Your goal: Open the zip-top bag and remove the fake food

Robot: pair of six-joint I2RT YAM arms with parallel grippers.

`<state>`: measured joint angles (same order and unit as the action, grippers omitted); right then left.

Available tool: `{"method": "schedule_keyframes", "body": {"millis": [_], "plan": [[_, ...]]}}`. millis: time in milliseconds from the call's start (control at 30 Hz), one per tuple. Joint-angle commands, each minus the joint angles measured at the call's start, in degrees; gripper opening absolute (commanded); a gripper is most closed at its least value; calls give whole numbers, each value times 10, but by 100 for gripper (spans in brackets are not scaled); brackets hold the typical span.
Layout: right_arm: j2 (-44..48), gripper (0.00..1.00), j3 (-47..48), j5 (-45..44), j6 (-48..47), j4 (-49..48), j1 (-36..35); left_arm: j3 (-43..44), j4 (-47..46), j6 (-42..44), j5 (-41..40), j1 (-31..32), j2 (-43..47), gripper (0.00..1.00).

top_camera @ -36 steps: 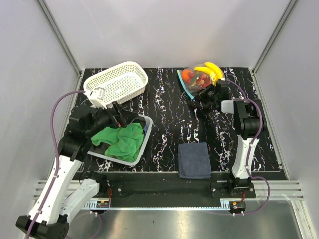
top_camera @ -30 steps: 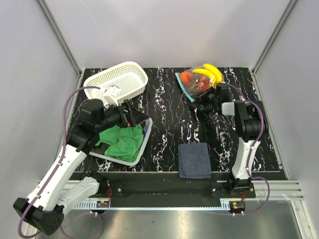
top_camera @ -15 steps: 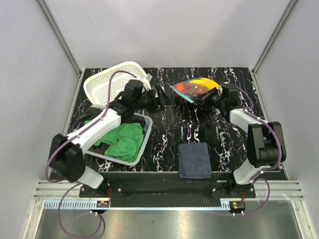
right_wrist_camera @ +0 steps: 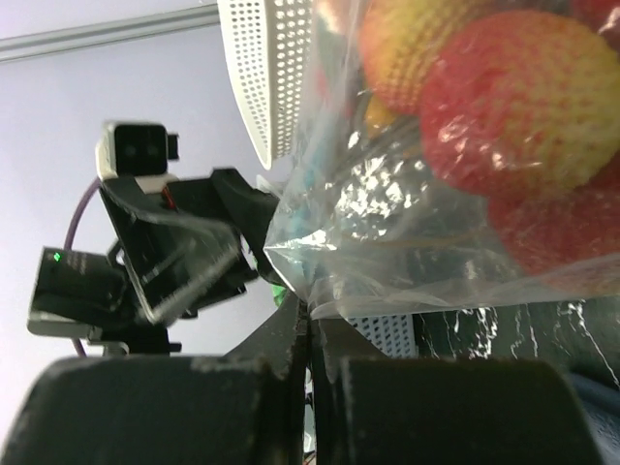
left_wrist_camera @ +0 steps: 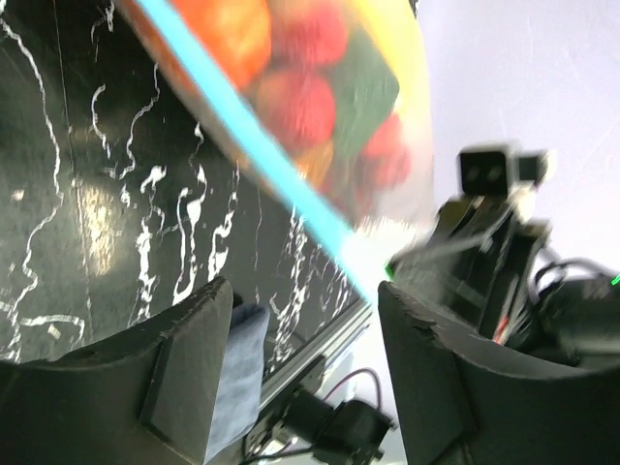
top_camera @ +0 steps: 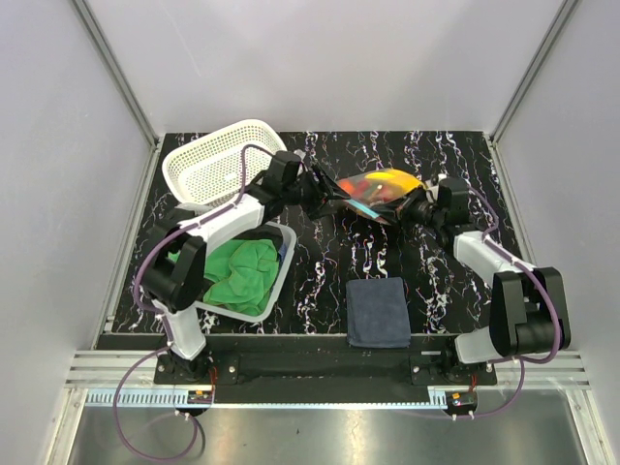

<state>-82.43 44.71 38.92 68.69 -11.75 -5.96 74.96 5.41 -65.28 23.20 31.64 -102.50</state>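
The zip-top bag [top_camera: 380, 188] hangs above the back of the table, clear with a teal zip strip [left_wrist_camera: 244, 129] along its lower edge. The fake food [right_wrist_camera: 513, 107] fills it: red, orange and yellow pieces. My right gripper [right_wrist_camera: 312, 325] is shut on a corner of the bag's plastic and holds it from the right [top_camera: 415, 205]. From the left, my left gripper [top_camera: 327, 194] reaches the bag's mouth end. Its fingers [left_wrist_camera: 189, 373] stand apart just below the zip strip, with nothing between them.
A white perforated basket [top_camera: 225, 160] stands at the back left. In front of it a clear bin [top_camera: 278, 276] holds a green cloth [top_camera: 237, 273]. A dark blue folded cloth [top_camera: 378, 312] lies near the front edge.
My left arm has swung from over the bin across to the bag, its jaws narrowing. My right gripper has lifted the bag and carried it toward the front.
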Motion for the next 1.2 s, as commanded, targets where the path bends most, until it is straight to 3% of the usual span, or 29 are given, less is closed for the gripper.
{"method": "schedule_keyframes", "body": {"millis": [0,567,667,700,767,800,867,933,1033,1067,1167], "plan": [[28,0,-25,28,5,-31,-4,48,-52,-53,21,-11,-45,63],[54,0,-42,9,27,-49,-12,67,-108,-112,77,-19,-137,60],[75,0,-60,0,24,-33,-15,101,-110,-95,79,-18,-165,42],[80,0,-66,1,20,-28,-16,107,-116,-93,84,-18,-169,27],[93,1,-67,3,13,-2,-16,111,-132,-91,97,-19,-174,16],[98,2,-64,2,4,9,-16,108,-137,-89,98,-19,-171,5],[112,5,-57,3,-8,46,-16,118,-123,-56,97,-19,-167,0],[119,10,-29,5,-52,91,-16,139,-85,-12,90,-19,-161,0],[112,30,28,5,-136,209,-15,198,-18,84,90,-18,-158,0],[107,43,47,1,-159,269,-15,209,10,128,90,-18,-157,0],[76,63,132,-20,-257,399,-15,231,50,191,97,-18,-142,0]]}}
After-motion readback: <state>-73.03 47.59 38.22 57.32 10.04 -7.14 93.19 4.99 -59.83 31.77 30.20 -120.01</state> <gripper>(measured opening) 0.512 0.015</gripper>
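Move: The bag's teal zip strip, its near end by the right fingers, has its middle some 5 cm right of the open left hand, 2 ahead and 4 below; from the right hand, 6 left, 2 ahead and 2 below. From the left hand the fake food is about 10 cm right, 5 ahead, 6 below, and the white basket 26 left, 10 ahead, 10 below. The blue cloth lies 19 cm back, 3 left and 12 below the right hand. The left hand pushes about 5 cm forward and 4 cm right, dipping some 5 cm onto the zip strip, where its half-open fingers shut fully and pinch the strip before it lifts again by about 3 cm. The right hand, still pinching the plastic by the strip's near end, draws back roughly 2 cm and waits there while the left one comes in, then backs off nearly 3 cm more as its fingers open about halfway and let go of the bag. ##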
